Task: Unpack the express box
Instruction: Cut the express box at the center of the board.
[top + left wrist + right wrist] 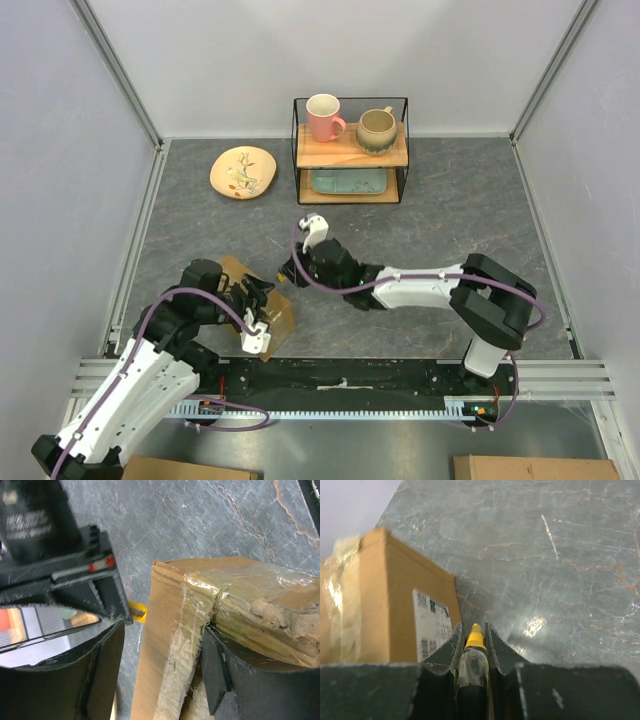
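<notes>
The express box is a brown carton lying on the grey table near the left arm. Its clear tape is torn along the seam. A white label shows on its side. My left gripper stands open astride the box's taped end. One finger rests at the torn seam, and the other is off the cardboard with table showing between. My right gripper is shut on a black tool with a yellow tip. The tip points mostly sideways, well above the table, beside the box's labelled side.
A wire shelf at the back holds a pink mug, a beige mug and a teal tray. A cream plate lies to its left. Walls close in three sides. Plain cardboard boxes sit below the near rail.
</notes>
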### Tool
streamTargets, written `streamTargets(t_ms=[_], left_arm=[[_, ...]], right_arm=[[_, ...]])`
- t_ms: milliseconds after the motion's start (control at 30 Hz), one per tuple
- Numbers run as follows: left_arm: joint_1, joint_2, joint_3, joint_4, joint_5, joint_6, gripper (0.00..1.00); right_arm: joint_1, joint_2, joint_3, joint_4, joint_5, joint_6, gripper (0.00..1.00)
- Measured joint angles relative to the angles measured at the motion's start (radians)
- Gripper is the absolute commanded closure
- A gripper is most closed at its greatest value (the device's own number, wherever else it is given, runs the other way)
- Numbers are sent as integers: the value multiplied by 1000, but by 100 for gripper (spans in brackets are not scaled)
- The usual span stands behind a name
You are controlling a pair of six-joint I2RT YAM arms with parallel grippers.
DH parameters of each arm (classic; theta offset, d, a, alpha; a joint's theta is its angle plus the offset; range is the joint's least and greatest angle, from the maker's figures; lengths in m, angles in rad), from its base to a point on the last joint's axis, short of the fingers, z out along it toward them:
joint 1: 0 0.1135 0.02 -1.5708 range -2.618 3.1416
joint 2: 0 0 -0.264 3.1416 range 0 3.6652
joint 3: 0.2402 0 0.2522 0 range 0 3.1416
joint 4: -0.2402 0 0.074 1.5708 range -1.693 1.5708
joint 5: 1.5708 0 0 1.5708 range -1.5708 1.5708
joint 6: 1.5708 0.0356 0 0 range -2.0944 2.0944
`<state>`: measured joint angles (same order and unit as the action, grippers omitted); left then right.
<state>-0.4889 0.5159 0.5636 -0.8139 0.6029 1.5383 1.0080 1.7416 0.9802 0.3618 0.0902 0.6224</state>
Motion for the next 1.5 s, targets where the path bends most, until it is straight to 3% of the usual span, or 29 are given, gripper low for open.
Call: streamTargets(t_ms=[233, 567, 1167, 1500], left_arm=[[-2, 105, 38, 10, -3, -102, 40], [-2, 60, 21, 14, -18, -149, 39], [-6, -94, -104, 181, -39, -296, 48], [-13, -95, -144, 267, -46, -350, 52]], right_arm=[[166, -74, -272, 356, 233, -291, 100], [190, -58, -325, 619, 279, -410, 100], [209, 29, -324, 690, 240, -406, 100], [206, 39, -320, 700, 267, -408, 100]])
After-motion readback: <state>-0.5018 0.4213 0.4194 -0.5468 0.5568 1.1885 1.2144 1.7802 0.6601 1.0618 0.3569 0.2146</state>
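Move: Back from the right hand, which already holds the yellow cutter, the express box's middle lies about 7 cm back, 6 cm to its left and some 4 cm lower. The left gripper's fingertips, already straddling the box's taped edge, are roughly 4 cm back and 6 cm left of the right hand. The plate lies about 25 cm ahead and 11 cm left, down on the table. From the left hand, the box's middle is about 4 cm back and 5 cm below. Drawing back about 5 cm, the right hand keeps the cutter pinched, swings right, lifts, then settles down and leftward again beside the box, its fingers tipping up some 30 degrees to point nearly level; there it stays, seeming to bear on the box's corner. The left hand keeps astride the taped edge, narrows its fingers, eases slightly forward and turns roughly 10 degrees counter-clockwise, its left side dipping. ##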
